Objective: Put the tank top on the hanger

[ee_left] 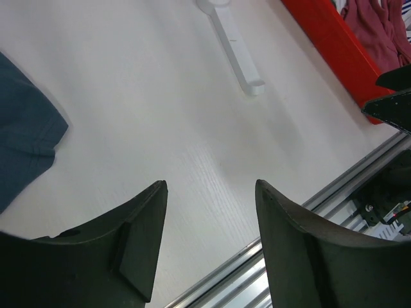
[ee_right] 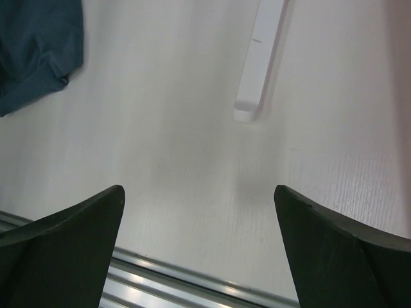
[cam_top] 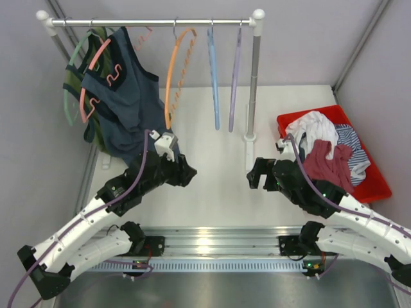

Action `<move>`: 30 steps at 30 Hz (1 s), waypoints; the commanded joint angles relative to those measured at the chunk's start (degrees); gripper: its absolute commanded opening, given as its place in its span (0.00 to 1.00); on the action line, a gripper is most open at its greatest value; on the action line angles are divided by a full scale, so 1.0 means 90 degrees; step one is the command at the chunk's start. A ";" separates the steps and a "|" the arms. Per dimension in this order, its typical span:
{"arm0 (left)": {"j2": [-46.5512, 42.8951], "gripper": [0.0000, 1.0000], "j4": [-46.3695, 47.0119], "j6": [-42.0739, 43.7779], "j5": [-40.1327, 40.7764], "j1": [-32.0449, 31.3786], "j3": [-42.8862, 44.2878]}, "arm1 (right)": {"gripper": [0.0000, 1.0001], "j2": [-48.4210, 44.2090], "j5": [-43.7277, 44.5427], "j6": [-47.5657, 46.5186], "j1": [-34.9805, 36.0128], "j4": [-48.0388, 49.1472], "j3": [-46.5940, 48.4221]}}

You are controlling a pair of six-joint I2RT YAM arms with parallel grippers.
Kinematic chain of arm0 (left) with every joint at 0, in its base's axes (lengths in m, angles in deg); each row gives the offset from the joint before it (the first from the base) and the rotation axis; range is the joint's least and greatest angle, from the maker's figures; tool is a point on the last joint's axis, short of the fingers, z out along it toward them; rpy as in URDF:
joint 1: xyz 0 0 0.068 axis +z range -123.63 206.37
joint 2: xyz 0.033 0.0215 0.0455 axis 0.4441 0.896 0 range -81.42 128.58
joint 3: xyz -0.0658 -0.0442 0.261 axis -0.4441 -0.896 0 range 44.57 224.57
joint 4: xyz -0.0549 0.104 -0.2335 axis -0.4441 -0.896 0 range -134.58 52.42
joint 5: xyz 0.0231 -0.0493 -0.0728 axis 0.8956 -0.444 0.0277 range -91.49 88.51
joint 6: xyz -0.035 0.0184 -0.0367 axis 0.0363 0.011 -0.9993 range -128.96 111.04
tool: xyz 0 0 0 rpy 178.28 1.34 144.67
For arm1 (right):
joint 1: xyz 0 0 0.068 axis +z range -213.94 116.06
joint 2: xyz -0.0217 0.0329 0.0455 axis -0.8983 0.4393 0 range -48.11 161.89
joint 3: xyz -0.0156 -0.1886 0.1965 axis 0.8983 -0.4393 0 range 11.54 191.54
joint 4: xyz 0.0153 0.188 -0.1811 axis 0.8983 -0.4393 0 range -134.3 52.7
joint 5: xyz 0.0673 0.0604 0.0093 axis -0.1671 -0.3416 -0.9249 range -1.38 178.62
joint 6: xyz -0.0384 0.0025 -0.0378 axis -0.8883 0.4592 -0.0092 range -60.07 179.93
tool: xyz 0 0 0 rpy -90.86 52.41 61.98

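Note:
The maroon tank top (cam_top: 331, 165) lies crumpled in the red bin (cam_top: 376, 189) at the right, among other clothes; a corner of it also shows in the left wrist view (ee_left: 379, 25). The orange hanger (cam_top: 172, 70) hangs bare on the metal rail at the back. My left gripper (cam_top: 186, 173) (ee_left: 210, 186) hovers open over the white table, left of centre, with nothing between its fingers. My right gripper (cam_top: 255, 173) (ee_right: 199, 192) is wide open and empty, just left of the bin and facing the left one.
A dark blue-grey tank top (cam_top: 125, 96) hangs on a pink hanger at the rail's left. A light blue hanger (cam_top: 213, 77) and a purple one (cam_top: 235, 77) hang beside the rack post (cam_top: 253, 77). Its white foot (ee_right: 260, 58) lies on the table. White (cam_top: 314, 125) and striped (cam_top: 355, 144) garments share the bin.

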 commanded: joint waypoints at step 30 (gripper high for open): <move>0.0533 0.66 0.0408 0.0502 -0.0236 -0.0027 0.0739 | 1.00 0.2936 -0.1573 -0.1315 -0.6328 -0.0133 0.2232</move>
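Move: The white tank top in the red bin lies about 25 cm to the right of the right gripper, some 21 cm ahead and 13 cm lower. Beside it the maroon top is about 30 cm to the right and 12 cm ahead of that gripper, equally low. The near end of the rack's white foot is about 12 cm straight ahead and 18 cm below. From the left gripper, the white tank top is some 50 cm right, 19 cm ahead and 17 cm lower. Swing the empty right gripper out over the near left edge of the red bin, towards the white tank top: some 17 cm right and 13 cm forward, dipping a couple of centimetres on the way and coming back to the starting height. Turn the hand about 30 degrees clockwise as it goes, tip the fingers further down, and keep them wide open. ##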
